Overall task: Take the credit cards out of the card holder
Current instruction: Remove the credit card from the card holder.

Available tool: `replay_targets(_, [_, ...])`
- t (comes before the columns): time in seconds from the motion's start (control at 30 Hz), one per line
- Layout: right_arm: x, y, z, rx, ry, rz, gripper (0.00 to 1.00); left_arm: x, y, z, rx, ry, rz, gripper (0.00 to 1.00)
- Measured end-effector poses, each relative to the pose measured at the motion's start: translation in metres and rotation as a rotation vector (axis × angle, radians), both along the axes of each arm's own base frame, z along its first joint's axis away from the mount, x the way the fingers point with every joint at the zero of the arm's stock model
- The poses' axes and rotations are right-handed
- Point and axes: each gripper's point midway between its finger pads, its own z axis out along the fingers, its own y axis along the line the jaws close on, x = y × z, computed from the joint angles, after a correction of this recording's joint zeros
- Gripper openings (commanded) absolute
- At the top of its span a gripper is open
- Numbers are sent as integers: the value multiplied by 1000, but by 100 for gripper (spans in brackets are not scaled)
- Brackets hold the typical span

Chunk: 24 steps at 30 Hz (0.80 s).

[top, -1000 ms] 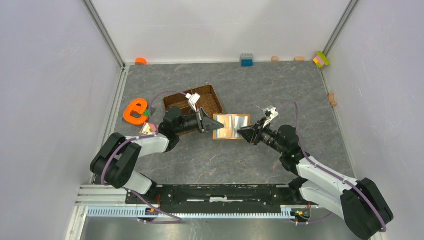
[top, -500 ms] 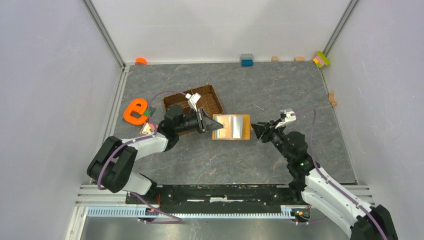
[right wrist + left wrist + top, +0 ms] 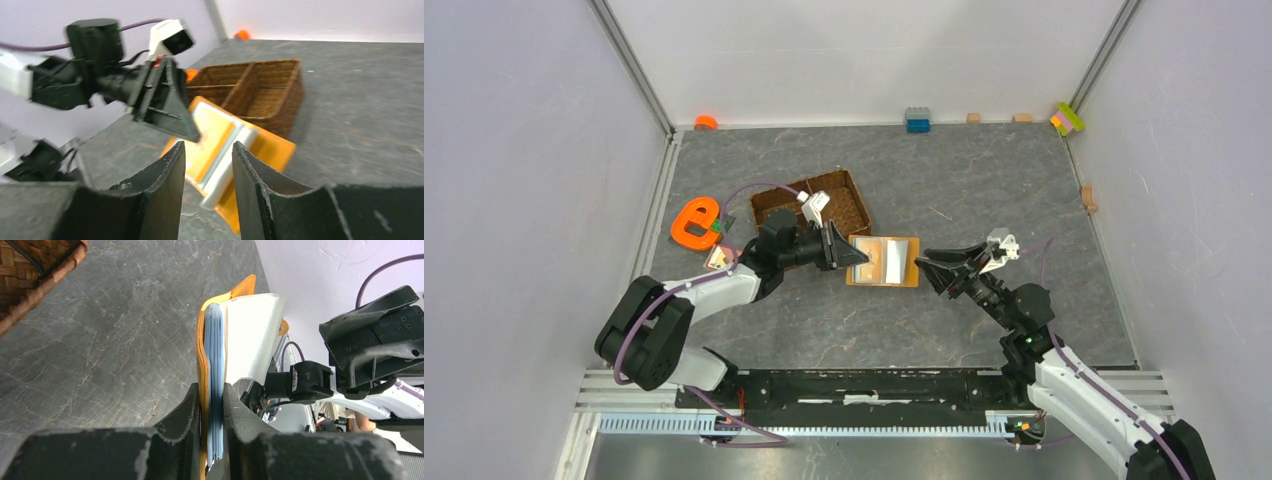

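Note:
The orange card holder is held open just above the table, in front of the woven tray. My left gripper is shut on its left edge; in the left wrist view the orange cover and blue lining are pinched between the jaws. A pale inner flap stands out of the lining, seen also as a pale panel and a pale strip. My right gripper hovers open just right of the holder, its jaws empty.
A brown woven divided tray sits right behind the holder. An orange e-shaped toy lies to the left. A blue brick and coloured bricks line the back wall. A small block lies by the right wall.
My right gripper has drawn back from the holder's right edge and its jaws have widened. The left gripper keeps its grip, and the holder has tilted slightly.

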Motion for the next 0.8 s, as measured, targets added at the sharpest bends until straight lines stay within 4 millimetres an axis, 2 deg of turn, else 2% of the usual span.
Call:
replay_targets(0.23, [-23,28,6,21,-26,213,44,-5,-5,1,1,-8,-20,2])
replay_targets(0.53, [-44,63,-12,-48,28,362,45,-12,-17,6,33,-48,-72,2])
replay_targets(0.63, [-40,69,-17,-73,56,362,45,-14,-18,6,34,-49,-82,2])
replay_targets(0.8, [-27,71,-40,-104,164,327,46,-17,-21,13,6,-71,-108,2])
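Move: The open card holder has its middle about 8 cm to the right hand's left, 4 cm ahead and 6 cm below; its white flap is roughly 6 cm left and 4 cm ahead at similar height. The left gripper pinching the holder is some 12 cm left and 4 cm ahead. The wicker basket lies beyond, 19 cm ahead, 23 cm left and well below. From the left hand, the holder's middle is 4 cm right, level in height and reach. The open card holder stays pinched in the left gripper, which eases about 2 cm right and back. The empty right hand sweeps some 7 cm left towards the holder, first drawing back about 4 cm, then sinking about 5 cm and coming slightly forward; it swings about 20 degrees counter-clockwise and tips down a little, fingers still parted, ending close by the holder's near side. ##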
